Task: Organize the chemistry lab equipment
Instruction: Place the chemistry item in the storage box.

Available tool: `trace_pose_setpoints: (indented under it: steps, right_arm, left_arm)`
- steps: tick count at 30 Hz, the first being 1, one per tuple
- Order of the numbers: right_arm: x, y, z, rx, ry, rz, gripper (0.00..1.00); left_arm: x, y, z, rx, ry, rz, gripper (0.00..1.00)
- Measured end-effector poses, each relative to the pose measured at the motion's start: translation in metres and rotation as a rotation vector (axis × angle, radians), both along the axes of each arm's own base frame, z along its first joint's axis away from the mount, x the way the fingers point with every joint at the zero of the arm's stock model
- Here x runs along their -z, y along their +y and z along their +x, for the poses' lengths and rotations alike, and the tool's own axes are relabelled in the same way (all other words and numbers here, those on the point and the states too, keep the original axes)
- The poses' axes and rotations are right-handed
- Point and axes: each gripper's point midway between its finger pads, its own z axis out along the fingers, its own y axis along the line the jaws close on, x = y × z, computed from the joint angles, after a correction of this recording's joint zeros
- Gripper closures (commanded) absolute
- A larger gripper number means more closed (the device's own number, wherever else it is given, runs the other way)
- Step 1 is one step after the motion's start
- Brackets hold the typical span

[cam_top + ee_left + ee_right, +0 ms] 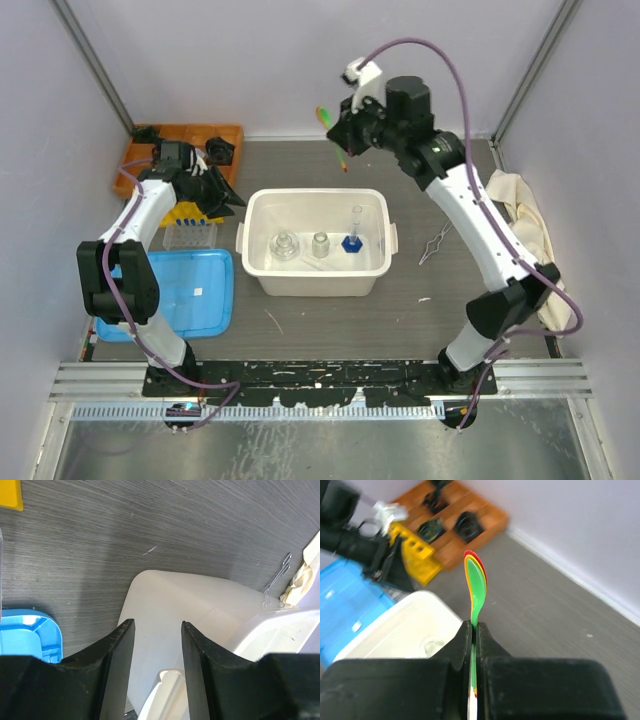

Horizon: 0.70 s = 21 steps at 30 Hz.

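My right gripper (345, 135) (475, 627) hangs above the far side of the table, shut on the handle of a green spoon (476, 592) (328, 122), which has yellow and red edges behind it. A white tub (315, 205) (402, 625) mid-table holds a glass flask (285, 245), a smaller glass vessel (320, 243) and a tube on a blue base (353, 236). Left of the tub's rim, my left gripper (226, 200) (157, 625) is open and empty, beside the yellow rack (184, 213) (415, 555). Metal forceps (435, 243) (277, 575) lie right of the tub.
An orange tray of black parts (185, 142) (455, 527) sits at the back left. A blue tray (190, 290) (25, 632) lies front left. A cream cloth (520, 205) (307, 572) is bunched against the right wall.
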Motion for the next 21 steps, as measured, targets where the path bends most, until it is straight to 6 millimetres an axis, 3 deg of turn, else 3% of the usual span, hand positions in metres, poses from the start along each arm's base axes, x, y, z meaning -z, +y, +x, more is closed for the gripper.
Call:
trace_pose_setpoints:
  steps: [3, 5, 9, 12, 17, 21]
  right_arm:
    - [0.028, 0.039, -0.015, -0.152, 0.067, -0.101, 0.99]
    - [0.062, 0.066, -0.031, -0.255, 0.138, -0.192, 0.99]
    - [0.125, 0.089, -0.070, -0.389, 0.289, -0.347, 0.99]
    - [0.147, 0.091, -0.093, -0.442, 0.357, -0.414, 0.99]
    - [0.172, 0.082, -0.105, -0.441, 0.425, -0.473, 0.99]
    - [0.222, 0.063, -0.110, -0.384, 0.504, -0.569, 0.99]
  left_arm:
    - [0.000, 0.000, 0.000, 0.000, 0.000, 0.000, 0.56]
    - [0.000, 0.000, 0.000, 0.000, 0.000, 0.000, 0.56]
    - [0.002, 0.000, -0.004, 0.000, 0.006, 0.000, 0.56]
    - [0.004, 0.000, -0.007, 0.000, 0.011, 0.001, 0.56]
    - [0.006, 0.000, -0.009, 0.000, 0.018, 0.001, 0.56]
    - [0.006, 0.000, -0.009, 0.000, 0.018, 0.001, 0.57]
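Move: Below the right hand, which holds the coloured spoons, the storage box's middle lies about 8 cm back, 5 cm left and 33 cm down. Inside, some 36 cm down and 4 cm back from this hand, stand the small glass jar 4 cm left and the glass flask 15 cm left; the blue-footed cylinder is about 4 cm back, 5 cm right and 34 cm down. From the left hand the box is roughly 8 cm back, 22 cm right, 9 cm down. Bringing the spoons down into place over the storage box, the right hand sinks some 22 cm while drawing back about 11 cm, swinging left some 9 cm early on before easing back right a little. The fingers tip steeply down by about 40 degrees and keep their pinch on the spoons, ending low over the small glass jar, near rim height. ##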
